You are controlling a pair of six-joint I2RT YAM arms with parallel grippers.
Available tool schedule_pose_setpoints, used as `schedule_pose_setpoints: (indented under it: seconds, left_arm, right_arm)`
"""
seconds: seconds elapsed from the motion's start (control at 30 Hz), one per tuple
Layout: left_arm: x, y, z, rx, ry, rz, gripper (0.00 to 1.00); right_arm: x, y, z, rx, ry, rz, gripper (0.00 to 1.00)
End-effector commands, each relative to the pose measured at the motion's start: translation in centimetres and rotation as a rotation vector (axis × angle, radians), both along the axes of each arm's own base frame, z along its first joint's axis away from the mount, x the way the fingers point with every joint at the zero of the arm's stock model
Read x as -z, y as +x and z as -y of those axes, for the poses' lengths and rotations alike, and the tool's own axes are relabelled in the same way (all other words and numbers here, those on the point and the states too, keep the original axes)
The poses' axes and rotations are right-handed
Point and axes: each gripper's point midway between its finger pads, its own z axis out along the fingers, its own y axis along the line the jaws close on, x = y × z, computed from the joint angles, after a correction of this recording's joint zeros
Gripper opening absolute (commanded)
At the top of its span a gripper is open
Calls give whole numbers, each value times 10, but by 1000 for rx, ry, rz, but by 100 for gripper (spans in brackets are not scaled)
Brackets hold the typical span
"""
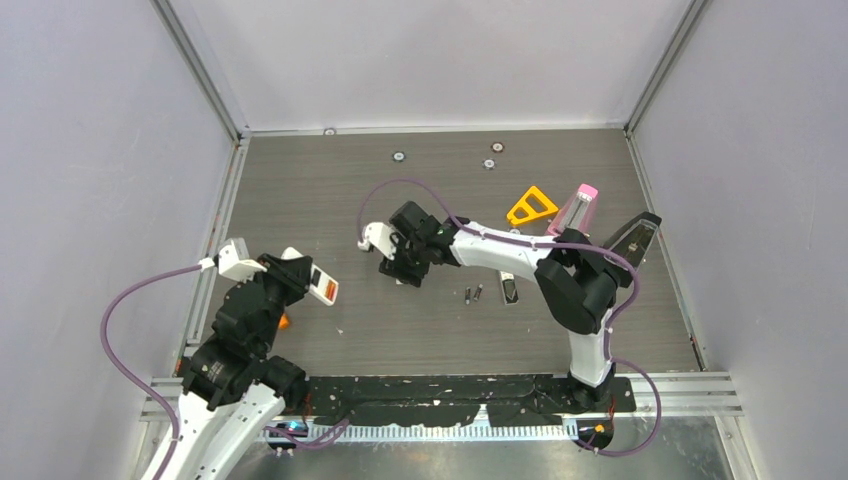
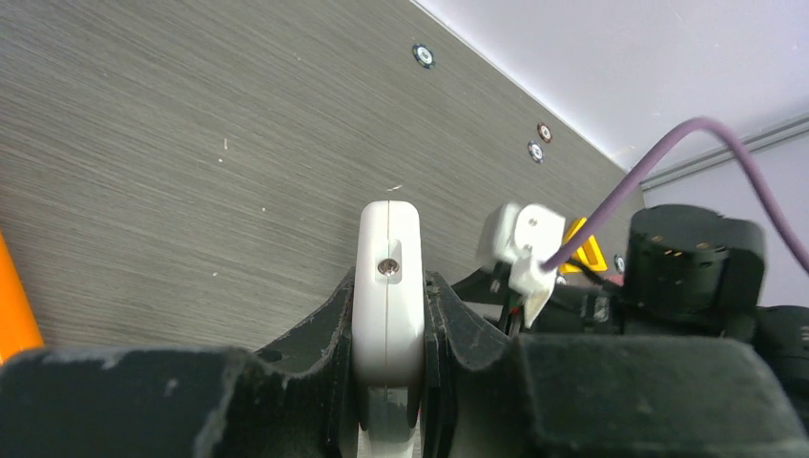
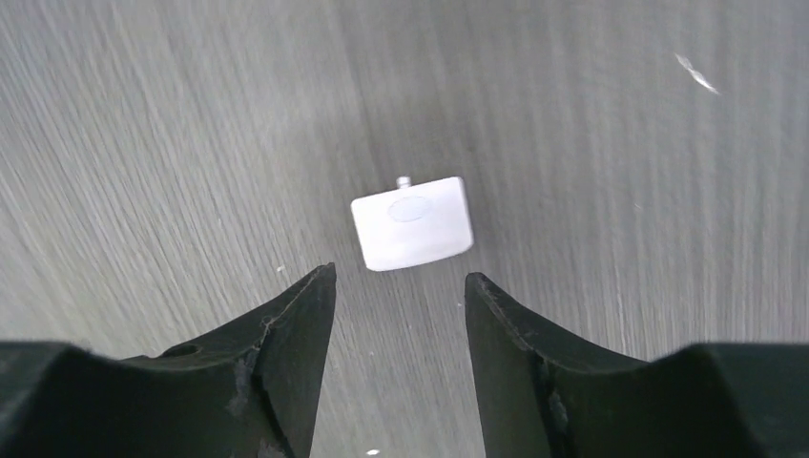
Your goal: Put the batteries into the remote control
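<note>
My left gripper [image 2: 388, 286] is shut on the white remote control [image 2: 387, 277], held edge-on between both pads; from above the remote [image 1: 322, 287] sticks out to the right of the gripper, above the left side of the table. Two small dark batteries [image 1: 472, 294] lie side by side on the table near the middle. My right gripper [image 1: 400, 262] hangs low over the table left of them, open, nothing between its fingers. Just ahead of its fingertips [image 3: 324, 286] lies a small white plastic cover [image 3: 412, 222], flat on the table.
A black-and-white object [image 1: 509, 290] lies right of the batteries. An orange triangle [image 1: 531, 207], a pink-capped item [image 1: 577, 210] and a black object [image 1: 635, 237] lie at the back right. An orange stick [image 2: 14, 305] lies by my left arm. Walls enclose the table.
</note>
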Motion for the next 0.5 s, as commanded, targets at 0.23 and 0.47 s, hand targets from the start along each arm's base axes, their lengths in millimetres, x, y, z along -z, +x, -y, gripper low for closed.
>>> schedule_pose_setpoints:
  seconds: [0.23, 0.47]
  left_arm:
    - [-30, -10, -6, -12, -68, 89, 0]
    - [-28, -10, -5, -6, -65, 75, 0]
  right_arm:
    - [-72, 49, -8, 847, 186, -139, 44]
    - [-39, 74, 5, 1027, 76, -56, 25]
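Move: The white battery cover lies almost right under the right gripper's tips, about 3 cm below and 1 cm to the left. The two dark batteries are some 16 cm to the right and 5 cm back from this hand; a slim white device is about 24 cm to the right, level with it. From the left hand, which still holds the remote, the cover is roughly 6 cm ahead, 19 cm right and 21 cm below. Take the right gripper up and away from the battery cover without gripping it: rise about 7 cm while reaching some 6 cm forward, then dip slightly at the end. As it travels, swing the hand about 50 degrees clockwise, and in the latter half narrow the fingers to around half their opening, touching nothing. ##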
